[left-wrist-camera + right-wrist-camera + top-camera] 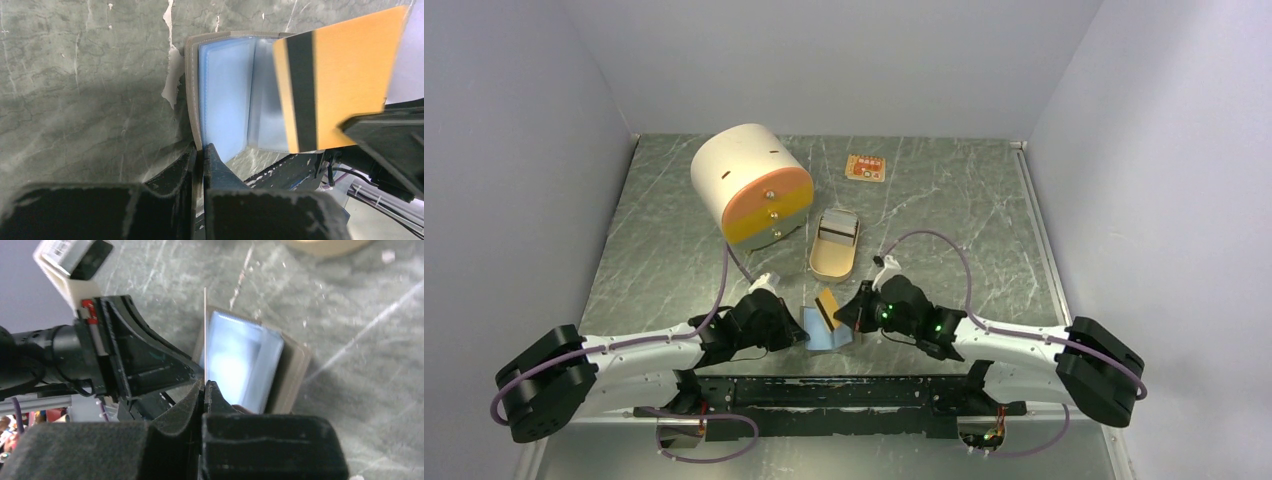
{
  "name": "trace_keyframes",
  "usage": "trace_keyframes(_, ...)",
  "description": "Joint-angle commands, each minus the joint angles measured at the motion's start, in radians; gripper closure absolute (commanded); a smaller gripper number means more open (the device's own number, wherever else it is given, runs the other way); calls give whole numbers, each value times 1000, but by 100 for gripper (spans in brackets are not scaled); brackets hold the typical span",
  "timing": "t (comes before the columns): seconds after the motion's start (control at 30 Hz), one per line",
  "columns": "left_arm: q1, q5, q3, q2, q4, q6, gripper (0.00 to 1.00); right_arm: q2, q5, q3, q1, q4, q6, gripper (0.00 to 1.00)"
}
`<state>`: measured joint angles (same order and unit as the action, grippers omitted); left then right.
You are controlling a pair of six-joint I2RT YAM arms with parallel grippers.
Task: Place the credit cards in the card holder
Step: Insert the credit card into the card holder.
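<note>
The card holder (829, 338) lies open like a book near the table's front edge, with a beige-grey cover (192, 95) and bluish clear sleeves (225, 95) inside. My left gripper (792, 327) is shut on the edge of its left cover (202, 150), holding that flap up. My right gripper (852, 315) is shut on a gold-orange credit card with a black stripe (345, 75). It holds the card tilted just above the open holder (245, 360). From the right wrist the card (205, 330) shows edge-on, rising from the closed jaws (204, 386).
A tan oval tin (834, 245) stands open just beyond the grippers. A white cylinder with an orange drawer front (749, 192) sits at the back left. A small orange-patterned card (865, 167) lies flat at the back. Grey walls close in three sides.
</note>
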<state>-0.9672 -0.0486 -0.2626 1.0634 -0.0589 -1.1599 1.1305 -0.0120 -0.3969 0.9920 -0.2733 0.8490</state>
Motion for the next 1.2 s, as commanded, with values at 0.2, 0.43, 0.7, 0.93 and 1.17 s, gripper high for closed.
trace_keyframes(0.2, 10, 3, -7, -10, 12, -4, 91, 3, -133, 118, 37, -71, 209, 100)
trace_keyframes(0.43, 15, 16, -2, 2, 3, -6, 91, 23, -159, 213, 39, -173, 283, 100)
trace_keyframes(0.7, 21, 30, 17, 8, -18, -20, 91, 22, -147, 223, 41, -150, 299, 100)
trace_keyframes(0.93, 23, 43, 11, 31, -28, -16, 91, 41, -105, 231, 42, -176, 309, 100)
trace_keyframes(1.17, 23, 46, 6, 45, -32, -12, 91, 105, -56, 249, 45, -254, 321, 100)
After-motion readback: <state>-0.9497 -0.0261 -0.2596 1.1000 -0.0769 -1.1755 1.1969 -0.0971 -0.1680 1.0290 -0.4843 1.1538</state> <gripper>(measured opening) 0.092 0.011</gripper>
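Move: The right gripper holds the orange card by one end. The open card holder lies about 9 cm below it, its middle roughly 1 cm left and 1 cm back. From the left gripper, pinching the holder's left edge, that middle is about 5 cm right, 2 cm ahead and 1 cm down. From the right hand, the tray is some 17 cm ahead, level sideways, 8 cm down; the drawer cabinet is about 28 cm ahead and 18 cm left. Lower the right gripper about 6 cm onto the open holder while drawing it some 3 cm to the right, then ease it slightly back. Tip the fingers further down and turn them clockwise, each 10 to 15 degrees, so the pinched card comes down between the blue pages. Keep the left gripper shut on the holder's left edge, letting it sink barely 1 cm at the end. ##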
